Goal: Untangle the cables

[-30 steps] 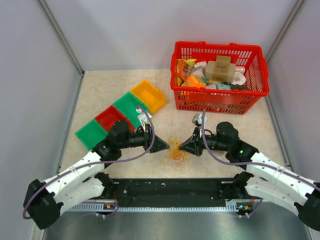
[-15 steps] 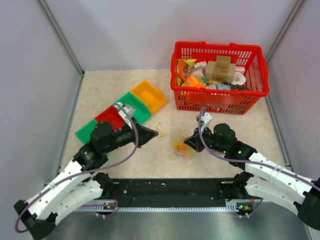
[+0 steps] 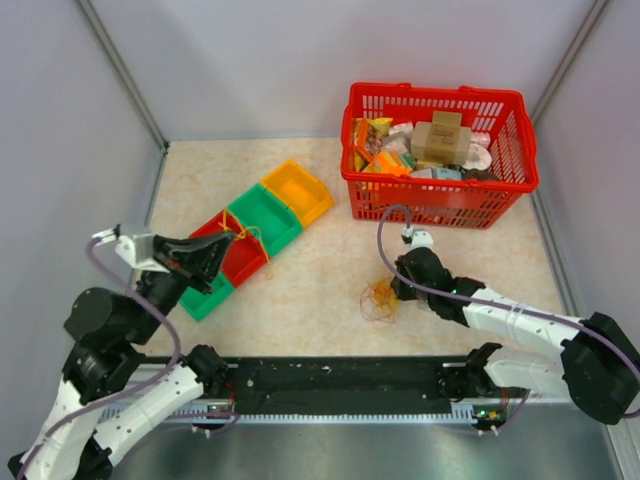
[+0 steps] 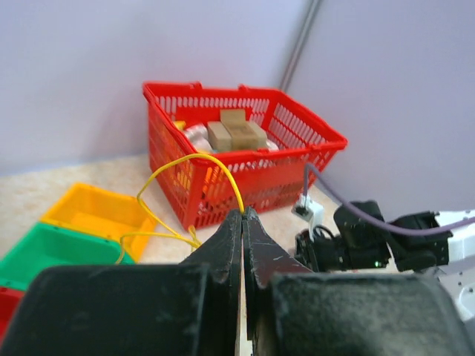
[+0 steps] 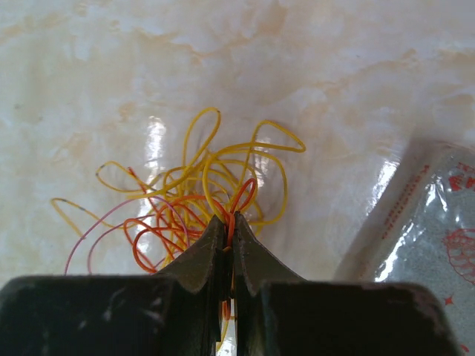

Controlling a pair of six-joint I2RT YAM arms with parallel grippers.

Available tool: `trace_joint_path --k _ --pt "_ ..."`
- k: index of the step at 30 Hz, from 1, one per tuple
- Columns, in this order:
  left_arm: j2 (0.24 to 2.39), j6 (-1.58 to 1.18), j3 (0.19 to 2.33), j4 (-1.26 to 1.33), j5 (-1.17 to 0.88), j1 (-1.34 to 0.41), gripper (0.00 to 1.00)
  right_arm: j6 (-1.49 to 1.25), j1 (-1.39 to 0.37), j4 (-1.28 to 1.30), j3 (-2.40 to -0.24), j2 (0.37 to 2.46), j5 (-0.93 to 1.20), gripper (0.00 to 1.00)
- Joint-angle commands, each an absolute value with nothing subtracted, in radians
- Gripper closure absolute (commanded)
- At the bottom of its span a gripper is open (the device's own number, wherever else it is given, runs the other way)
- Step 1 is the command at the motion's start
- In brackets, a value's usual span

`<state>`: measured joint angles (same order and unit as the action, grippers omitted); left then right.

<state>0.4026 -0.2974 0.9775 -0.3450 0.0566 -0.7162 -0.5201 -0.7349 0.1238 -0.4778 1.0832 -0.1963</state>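
Note:
The cables point(image 5: 194, 194) are a small tangle of thin yellow, orange and pinkish loops lying on the marbled table point(image 3: 310, 290). My right gripper point(image 5: 230, 221) is shut on an orange loop at the tangle's near edge, low over the table; from above, the right gripper point(image 3: 392, 288) sits just right of the tangle point(image 3: 379, 299). One yellow cable point(image 4: 194, 165) has come apart from the tangle. My left gripper point(image 4: 243, 213) is shut on it, raised above the colour bins. In the top view the left gripper point(image 3: 227, 240) holds these yellow loops point(image 3: 243, 233) over the red bin.
A row of bins lies at left: yellow point(image 3: 297, 190), green point(image 3: 262, 215), red point(image 3: 240, 262), green point(image 3: 205, 298). A red basket point(image 3: 437, 200) full of packets and boxes stands at the back right. A clear plastic packet point(image 5: 427, 215) lies right of the tangle.
My left gripper shut on a yellow cable and pulled it left and upward, out of the tangle. The right gripper shifted slightly to the right, dragging the tangle with it.

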Motion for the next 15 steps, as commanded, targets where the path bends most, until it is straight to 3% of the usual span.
trace_joint_path --k 1,15 --pt "0.383 -0.196 1.110 -0.414 0.184 -0.718 1.00 -0.603 -0.710 0.137 -0.500 1.132 -0.282 1.00" --pt "0.544 -0.317 1.131 -0.597 0.403 -0.719 1.00 -0.483 -0.710 0.094 -0.512 1.092 -0.057 1.00"
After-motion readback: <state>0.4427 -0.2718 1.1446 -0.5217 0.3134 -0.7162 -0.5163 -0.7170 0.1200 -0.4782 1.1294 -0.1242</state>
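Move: My left hand, already high up with a free yellow cable in its fingers, has the red tray some 22 cm ahead, 11 cm to its left and roughly 40 cm below. The near green tray is about 10 cm ahead and 19 cm left; the tangle about 9 cm ahead and 26 cm right, both equally low. From my right hand, the tangle lies about 3 cm left, 1 cm ahead, 4 cm below, and the grey pack some 10 cm right, 2 cm ahead, 5 cm below. I keep the yellow cable pinched and swing my left hand about 5 cm farther left, away from the tangle, first rising some 5 cm and easing back slightly, then sinking and coming forward again as the wrist turns about 15 degrees counter-clockwise. My shut right fingers keep their pinch on the red and orange strands, settling about 1 cm lower. ##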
